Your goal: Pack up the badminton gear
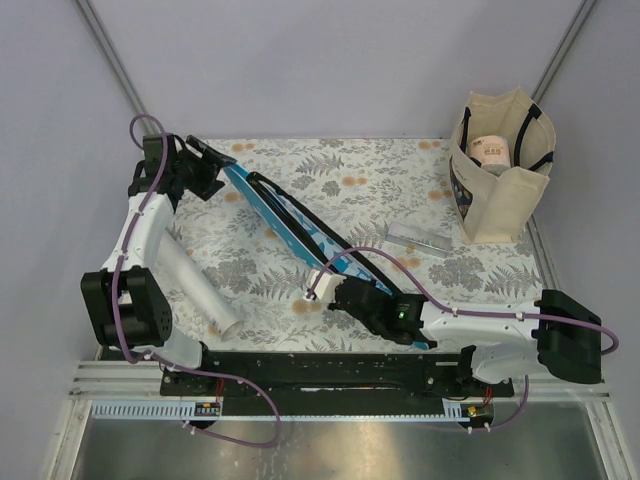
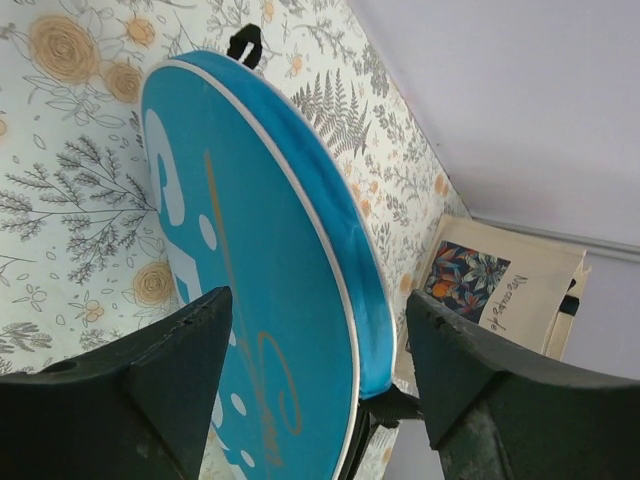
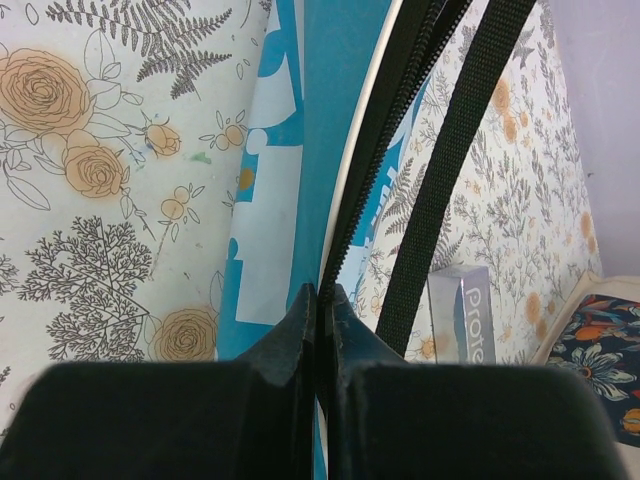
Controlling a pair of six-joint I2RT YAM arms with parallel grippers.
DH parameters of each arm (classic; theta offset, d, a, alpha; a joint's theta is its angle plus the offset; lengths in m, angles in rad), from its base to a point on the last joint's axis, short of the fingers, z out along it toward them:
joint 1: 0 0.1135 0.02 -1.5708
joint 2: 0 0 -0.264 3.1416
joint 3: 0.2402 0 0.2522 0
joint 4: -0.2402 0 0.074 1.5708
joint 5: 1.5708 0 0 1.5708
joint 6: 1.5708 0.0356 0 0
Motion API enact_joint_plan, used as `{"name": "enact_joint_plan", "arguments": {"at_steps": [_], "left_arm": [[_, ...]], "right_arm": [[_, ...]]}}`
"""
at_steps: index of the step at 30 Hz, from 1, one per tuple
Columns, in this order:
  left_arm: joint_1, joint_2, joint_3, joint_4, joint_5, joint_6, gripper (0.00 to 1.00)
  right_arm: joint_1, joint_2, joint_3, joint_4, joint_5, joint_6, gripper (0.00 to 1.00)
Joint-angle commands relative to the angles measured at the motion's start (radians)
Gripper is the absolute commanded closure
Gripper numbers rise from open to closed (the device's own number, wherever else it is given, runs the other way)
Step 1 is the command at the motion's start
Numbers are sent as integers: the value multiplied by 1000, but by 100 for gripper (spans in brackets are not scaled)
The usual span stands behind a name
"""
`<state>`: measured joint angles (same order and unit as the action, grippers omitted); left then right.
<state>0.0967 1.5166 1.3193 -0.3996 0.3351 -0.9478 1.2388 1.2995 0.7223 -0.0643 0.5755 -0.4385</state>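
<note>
The blue racket-shaped cover (image 1: 290, 225) is held up on edge, diagonally over the floral table, its black strap (image 1: 310, 215) draped along it. My left gripper (image 1: 212, 168) stands open astride the cover's round head (image 2: 260, 250), one finger on each side, with a gap on the right side. My right gripper (image 1: 338, 292) is shut on the cover's black zipper edge (image 3: 375, 150) near its narrow end, beside the strap (image 3: 450, 170). The white tube (image 1: 200, 285) lies near the left arm.
A beige tote (image 1: 500, 170) with black handles stands at the back right, and also shows in the left wrist view (image 2: 500, 290). A clear lettered box (image 1: 420, 240) lies in front of it, close to the strap (image 3: 462, 310).
</note>
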Motion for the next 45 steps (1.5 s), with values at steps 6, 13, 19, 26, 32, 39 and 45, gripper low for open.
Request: {"name": "enact_joint_plan", "arguments": {"at_steps": [6, 13, 19, 26, 32, 39, 45], "left_arm": [[6, 21, 5, 38, 134, -54, 36], [8, 50, -6, 56, 177, -108, 47], [8, 34, -18, 44, 174, -144, 71], [8, -41, -86, 56, 96, -270, 100], [5, -134, -173, 59, 12, -377, 100], [5, -180, -270, 132, 48, -448, 100], [3, -219, -347, 200, 107, -519, 100]], "right_arm": [[14, -58, -52, 150, -34, -77, 100], [16, -78, -57, 161, -65, -91, 90], [13, -71, -58, 170, -68, -72, 88], [5, -82, -20, 156, -94, 110, 70], [1, -23, 84, 274, -123, 528, 43], [-12, 154, 365, 253, -36, 713, 41], [-113, 288, 483, 296, -140, 877, 42]]}}
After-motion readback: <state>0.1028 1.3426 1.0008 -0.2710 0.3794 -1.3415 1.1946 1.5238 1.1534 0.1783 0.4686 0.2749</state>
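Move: The racket bag stands tilted on edge, its middle rim still pinched by the right hand. Its far-end rim lies between the left hand's open fingers, level ahead, about 2 cm right and 1 cm lower; from the right hand it is some 22 cm ahead, 19 left, 9 higher. The white tube is about 22 cm back, 6 left and 18 below the left hand; the clear box about 8 ahead, 18 right and 8 below the right. The racket bag's far-end rim is pinched by the left fingers, which shift about 2 cm right and slightly down, shut, then draw it back some 4 cm and a little down, the hand's left side dipping. Only after that grip does the right hand open and leave the middle rim, swinging left and up about 14 cm each towards the far end, its left side rolling up some 55 degrees. ##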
